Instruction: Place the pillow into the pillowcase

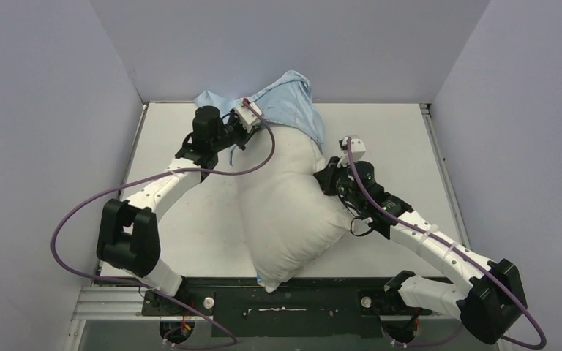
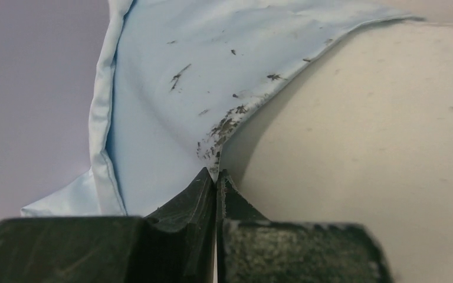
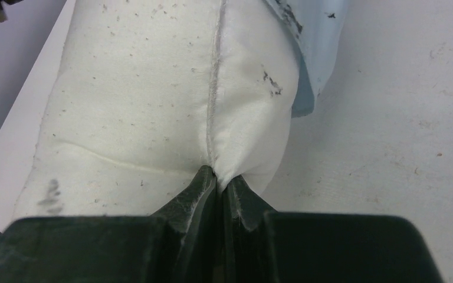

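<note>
The off-white pillow lies lengthways down the middle of the table, its far end tucked inside the light blue pillowcase at the back. My left gripper is shut on the pillowcase's open edge at the pillow's left side, with the pillow beside it. My right gripper is shut on the pillow's side seam, pinching the fabric just below the pillowcase edge.
The white table is enclosed by lavender walls at the back and both sides. The pillow's near corner overhangs the black base rail. Purple cables loop from both arms.
</note>
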Controlling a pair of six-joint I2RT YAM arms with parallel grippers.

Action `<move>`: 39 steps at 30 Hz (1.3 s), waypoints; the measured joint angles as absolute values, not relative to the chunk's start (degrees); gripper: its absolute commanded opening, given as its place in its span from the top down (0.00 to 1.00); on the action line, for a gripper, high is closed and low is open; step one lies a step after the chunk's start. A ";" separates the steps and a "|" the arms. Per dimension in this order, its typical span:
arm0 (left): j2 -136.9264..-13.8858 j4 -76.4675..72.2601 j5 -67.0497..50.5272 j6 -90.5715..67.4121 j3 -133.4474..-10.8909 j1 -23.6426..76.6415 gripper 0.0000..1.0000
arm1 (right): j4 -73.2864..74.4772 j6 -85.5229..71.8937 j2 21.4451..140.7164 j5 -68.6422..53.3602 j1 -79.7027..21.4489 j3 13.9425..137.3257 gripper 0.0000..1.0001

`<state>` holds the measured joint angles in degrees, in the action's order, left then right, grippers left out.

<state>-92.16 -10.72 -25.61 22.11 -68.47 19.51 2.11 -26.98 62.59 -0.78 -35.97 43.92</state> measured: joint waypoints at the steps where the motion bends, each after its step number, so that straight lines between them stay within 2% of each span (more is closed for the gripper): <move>1: -91.11 -10.79 -25.58 21.69 -67.88 20.27 1.00 | 1.67 -27.66 62.59 -0.36 -35.97 43.62 1.00; 10: -75.83 -10.50 -21.80 15.64 -56.71 37.19 1.00 | -0.43 -32.38 63.88 2.96 -34.89 41.52 1.00; 14: -73.28 -9.17 -17.76 12.95 -52.73 43.22 1.00 | -1.76 -34.54 64.25 4.29 -33.93 40.05 1.00; 24: -74.35 -4.75 -9.28 7.29 -56.55 46.70 1.00 | -6.42 -36.32 76.16 -1.43 -25.82 43.81 0.99; 26: -75.07 -4.62 -7.88 6.37 -57.56 46.70 0.95 | -6.42 -35.22 80.03 -4.32 -23.90 47.24 0.86; 28: -76.44 -3.88 -6.68 5.93 -58.74 46.70 0.84 | -5.96 -34.11 83.20 -6.22 -22.72 50.39 0.71; 30: -78.02 -2.79 -6.70 5.26 -60.60 47.00 0.71 | -4.64 -32.69 85.84 -6.39 -21.80 53.89 0.53; 32: -78.72 -2.02 -6.57 4.99 -62.15 47.55 0.63 | -3.31 -31.73 86.54 -5.41 -20.93 56.16 0.40; 36: -78.30 -1.28 -5.63 4.64 -63.64 46.98 0.57 | -0.21 -30.79 83.74 -3.18 -20.27 56.64 0.24; 39: -77.54 -0.14 -4.43 3.77 -63.66 44.03 0.55 | 3.18 -30.52 79.96 -1.17 -19.90 56.64 0.17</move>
<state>-77.54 -0.14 -4.43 3.77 -63.66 44.03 3.18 -30.52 79.96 -1.17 -19.90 56.64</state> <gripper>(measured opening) 0.432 0.772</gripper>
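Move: At the pillow's far left edge, the left hand already pinches the dirty part of the pillowcase rim. From this hand the pillow's middle lies about 17 cm back, 11 cm right and 12 cm below. The right hand still grips the pillow's side edge; the pillowcase's right mouth corner is some 12 cm straight ahead of it and 4 cm lower, the pillow's middle about 7 cm back, 9 cm left and 8 cm below. Dragging the pinched rim back and to the right over the pillow, the left hand travels about 20 cm fast, then nearly halts, opens and lifts a little. The right hand eases down and right, then feeds its pinched pillow edge forward towards the mouth corner, some 12 cm in all, turning slightly clockwise; it opens too, rising and drawing off right. ##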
